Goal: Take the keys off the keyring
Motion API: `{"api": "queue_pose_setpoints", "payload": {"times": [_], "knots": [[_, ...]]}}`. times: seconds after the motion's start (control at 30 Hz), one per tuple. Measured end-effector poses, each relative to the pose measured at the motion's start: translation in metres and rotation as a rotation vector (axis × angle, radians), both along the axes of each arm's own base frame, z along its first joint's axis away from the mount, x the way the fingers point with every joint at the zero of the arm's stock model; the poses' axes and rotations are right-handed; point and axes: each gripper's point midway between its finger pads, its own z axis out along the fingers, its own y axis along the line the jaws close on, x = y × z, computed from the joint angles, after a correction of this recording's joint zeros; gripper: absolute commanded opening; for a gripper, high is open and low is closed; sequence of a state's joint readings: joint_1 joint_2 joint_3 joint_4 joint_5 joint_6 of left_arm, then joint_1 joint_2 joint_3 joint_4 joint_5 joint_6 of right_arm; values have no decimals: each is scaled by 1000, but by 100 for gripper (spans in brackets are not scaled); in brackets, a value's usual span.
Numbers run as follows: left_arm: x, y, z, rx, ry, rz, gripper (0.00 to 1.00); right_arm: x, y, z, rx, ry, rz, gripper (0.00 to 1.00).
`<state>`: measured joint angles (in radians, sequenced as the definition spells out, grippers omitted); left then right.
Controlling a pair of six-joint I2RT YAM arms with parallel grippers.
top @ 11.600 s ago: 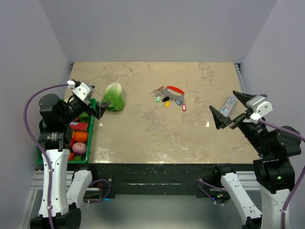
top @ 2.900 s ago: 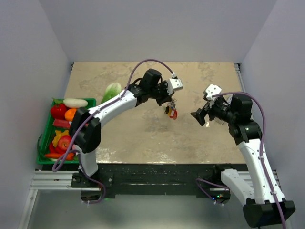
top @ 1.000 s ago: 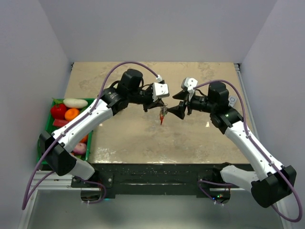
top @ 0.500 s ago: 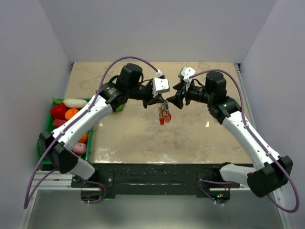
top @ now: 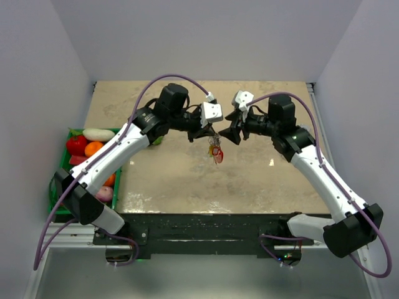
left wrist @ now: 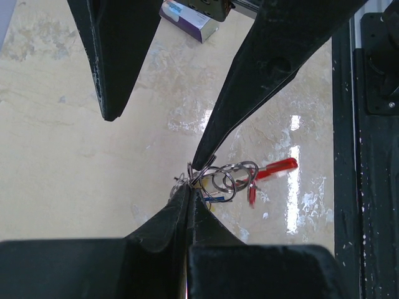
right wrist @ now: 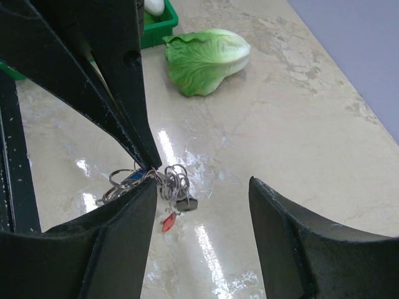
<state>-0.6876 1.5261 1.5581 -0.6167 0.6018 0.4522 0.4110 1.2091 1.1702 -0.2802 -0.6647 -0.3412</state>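
Observation:
The keyring (left wrist: pixel 234 182) hangs in the air above the table, pinched at its top by my left gripper (left wrist: pixel 189 190), which is shut on it. Its keys (top: pixel 216 151) dangle below as a small red and yellow bunch, and the red fob (left wrist: pixel 277 168) sticks out to the right. My right gripper (right wrist: pixel 201 184) stands open right beside the bunch; its left finger (right wrist: pixel 124 230) touches the rings (right wrist: pixel 176 180), while the other finger is well apart. A dark key head (right wrist: pixel 186 203) and a red tag (right wrist: pixel 168 221) hang under the rings. From above, both grippers, left (top: pixel 210 132) and right (top: pixel 230 134), meet tip to tip.
A lettuce (right wrist: pixel 206 59) lies on the beige table beyond the left arm. A green basket (top: pixel 68 134) of vegetables sits at the table's left edge. A white-and-blue box (left wrist: pixel 184 14) lies near the right side.
Both grippers have come down and shifted toward each other with the bunch between them. The right gripper has come in against the rings and its jaws have narrowed a little.

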Motion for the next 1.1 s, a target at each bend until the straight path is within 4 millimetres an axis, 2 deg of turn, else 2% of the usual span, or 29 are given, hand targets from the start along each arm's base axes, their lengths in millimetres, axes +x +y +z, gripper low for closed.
{"api": "queue_pose_setpoints", "payload": {"times": [0.13,0.37,0.7,0.8,0.83,0.93,1.1], "knots": [[-1,0,0,-3,5,-3,0,-2,1,1,4,0,13,59],[-3,-2,1,-10,11,-13,0,-5,4,1,13,5,40,44],[-4,-1,1,-10,17,-16,0,-13,12,-9,11,37,114,37],[-5,-2,1,-13,19,-21,0,-15,13,-10,9,37,126,26],[-5,-2,2,-15,20,-21,0,-16,13,-9,10,36,134,15],[-4,-2,3,-18,19,-18,0,-19,14,-10,10,39,153,0],[-3,-1,4,-19,17,-11,1,-23,15,-9,12,37,166,0]]}}
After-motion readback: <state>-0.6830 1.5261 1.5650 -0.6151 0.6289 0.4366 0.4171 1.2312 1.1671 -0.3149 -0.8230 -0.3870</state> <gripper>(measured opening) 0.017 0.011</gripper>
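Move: Between the left hand's closed tips the keyring is already pinched, about 1 cm to the right of and 1 cm below that hand's point. From the open right hand it lies roughly 2 cm back, 2 cm to the left and 1 cm below. Of the hanging tags, the red one is some 4 cm back, 1 cm left and 8 cm below the right hand, and the yellow one about 3 cm back, 3 cm left and 8 cm below. Easing back about 2.5 cm towards the keyring, with some 1.5 cm to the left, the right hand sinks about 1 cm and turns roughly 10 degrees counter-clockwise. Its fingers close from about two-thirds open to shut, pinching the thin ring wire right beside the left fingertips, while the left hand stays put and keeps its own pinch. ##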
